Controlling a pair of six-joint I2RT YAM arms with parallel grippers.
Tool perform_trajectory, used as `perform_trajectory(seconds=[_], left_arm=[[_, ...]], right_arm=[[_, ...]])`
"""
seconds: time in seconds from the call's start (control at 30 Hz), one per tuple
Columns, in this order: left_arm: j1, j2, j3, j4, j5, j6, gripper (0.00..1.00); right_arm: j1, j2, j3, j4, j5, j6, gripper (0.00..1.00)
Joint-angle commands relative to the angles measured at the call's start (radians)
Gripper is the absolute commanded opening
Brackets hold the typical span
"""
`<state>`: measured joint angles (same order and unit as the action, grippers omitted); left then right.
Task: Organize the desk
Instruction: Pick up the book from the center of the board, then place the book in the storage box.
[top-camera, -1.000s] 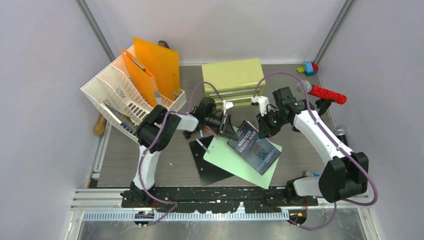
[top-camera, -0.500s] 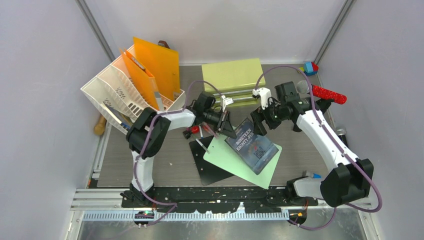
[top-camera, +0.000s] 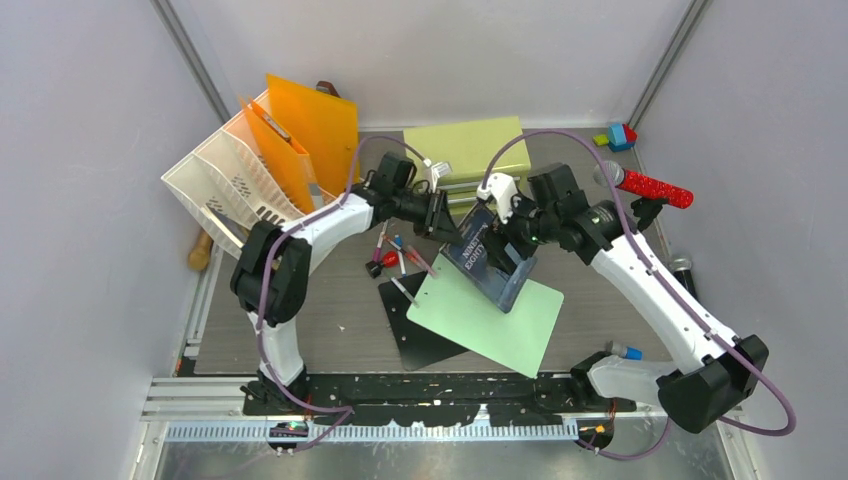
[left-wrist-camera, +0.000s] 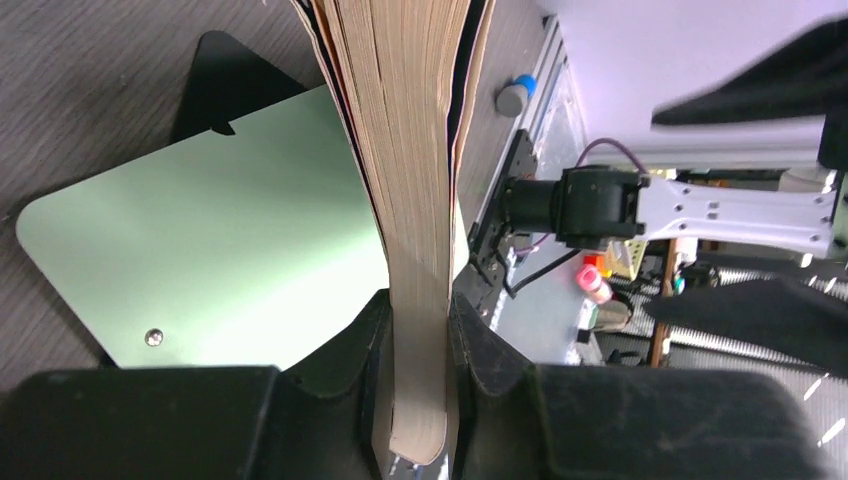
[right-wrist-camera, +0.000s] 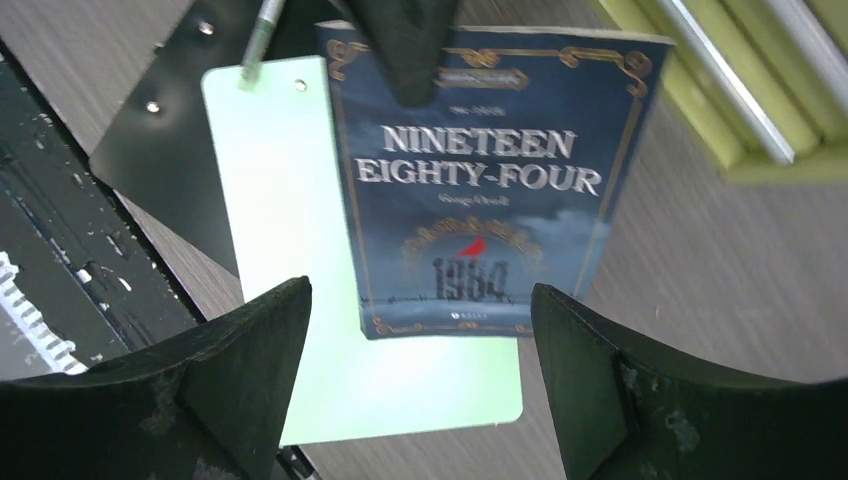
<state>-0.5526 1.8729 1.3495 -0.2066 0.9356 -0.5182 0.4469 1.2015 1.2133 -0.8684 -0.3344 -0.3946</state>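
A dark blue paperback titled Nineteen Eighty-Four (top-camera: 483, 262) hangs tilted above the desk (top-camera: 300, 320), over a pale green sheet (top-camera: 500, 320). My left gripper (top-camera: 443, 216) is shut on the book's top edge. In the left wrist view the book's page block (left-wrist-camera: 410, 150) is pinched in the left gripper (left-wrist-camera: 418, 312). My right gripper (top-camera: 514, 240) stands open just right of the book, not touching it. The right wrist view faces the book's cover (right-wrist-camera: 480, 180), which lies beyond the right gripper (right-wrist-camera: 420, 300), whose jaws are spread wide.
A black sheet (top-camera: 420, 340) lies under the green one, with pens (top-camera: 395, 252) beside it. A white file rack (top-camera: 235, 190) with orange folders (top-camera: 315, 125) stands back left. A yellow-green drawer cabinet (top-camera: 465, 150) is at the back, a red microphone (top-camera: 652, 186) and toy blocks (top-camera: 618, 135) at right.
My right gripper has opened and moved left and back. My left arm has reached toward the back, raising the book off the green sheet onto a steep tilt.
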Motion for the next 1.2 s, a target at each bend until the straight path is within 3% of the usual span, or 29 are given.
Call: perform_trajectory(seconds=[0.0, 0.27, 0.53, 0.87, 1.0, 1.17], left_arm=[[0.040, -0.122, 0.107, -0.004, 0.062, -0.115, 0.00], [0.129, -0.158, 0.110, 0.183, 0.070, -0.432, 0.00], [0.149, -0.177, 0.078, 0.331, 0.071, -0.634, 0.00], [0.149, -0.187, 0.043, 0.420, 0.100, -0.743, 0.00], [0.150, -0.204, 0.018, 0.427, 0.116, -0.746, 0.00], [0.150, -0.230, -0.008, 0.429, 0.145, -0.734, 0.00]], right_arm=[[0.078, -0.002, 0.107, 0.054, 0.069, -0.047, 0.87], [0.214, 0.086, 0.192, 0.031, 0.164, -0.057, 0.87], [0.304, 0.098, 0.147, 0.109, 0.373, -0.052, 0.87], [0.412, 0.110, -0.057, 0.394, 0.865, -0.236, 0.86], [0.424, 0.135, -0.084, 0.484, 0.971, -0.276, 0.77], [0.426, 0.154, -0.076, 0.533, 1.029, -0.299, 0.51]])
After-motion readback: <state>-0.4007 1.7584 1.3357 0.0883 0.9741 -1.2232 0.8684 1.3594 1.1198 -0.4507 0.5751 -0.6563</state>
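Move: The book, its top edge already pinched in the left hand, has its middle about 6 cm to that hand's right, 3 cm back and 5 cm below. From the open right hand, the book's middle lies roughly 2 cm left, 1 cm ahead and 8 cm lower. The light-green board lies 7 cm back from the right hand, level with it sideways, about 18 cm down; the green drawer unit stands some 18 cm ahead and 6 cm left, its middle 11 cm below. Upward and then forward, about 10 cm higher in all, the left hand lifts the book away from the light-green board, keeping its pinch and turning its fingers some 30 degrees nearer level. The right hand arcs left and up clear of the book, then sinks and reaches forward, swinging its fingers from forward-left to mostly forward beside the spine edge, and starts closing around it. ##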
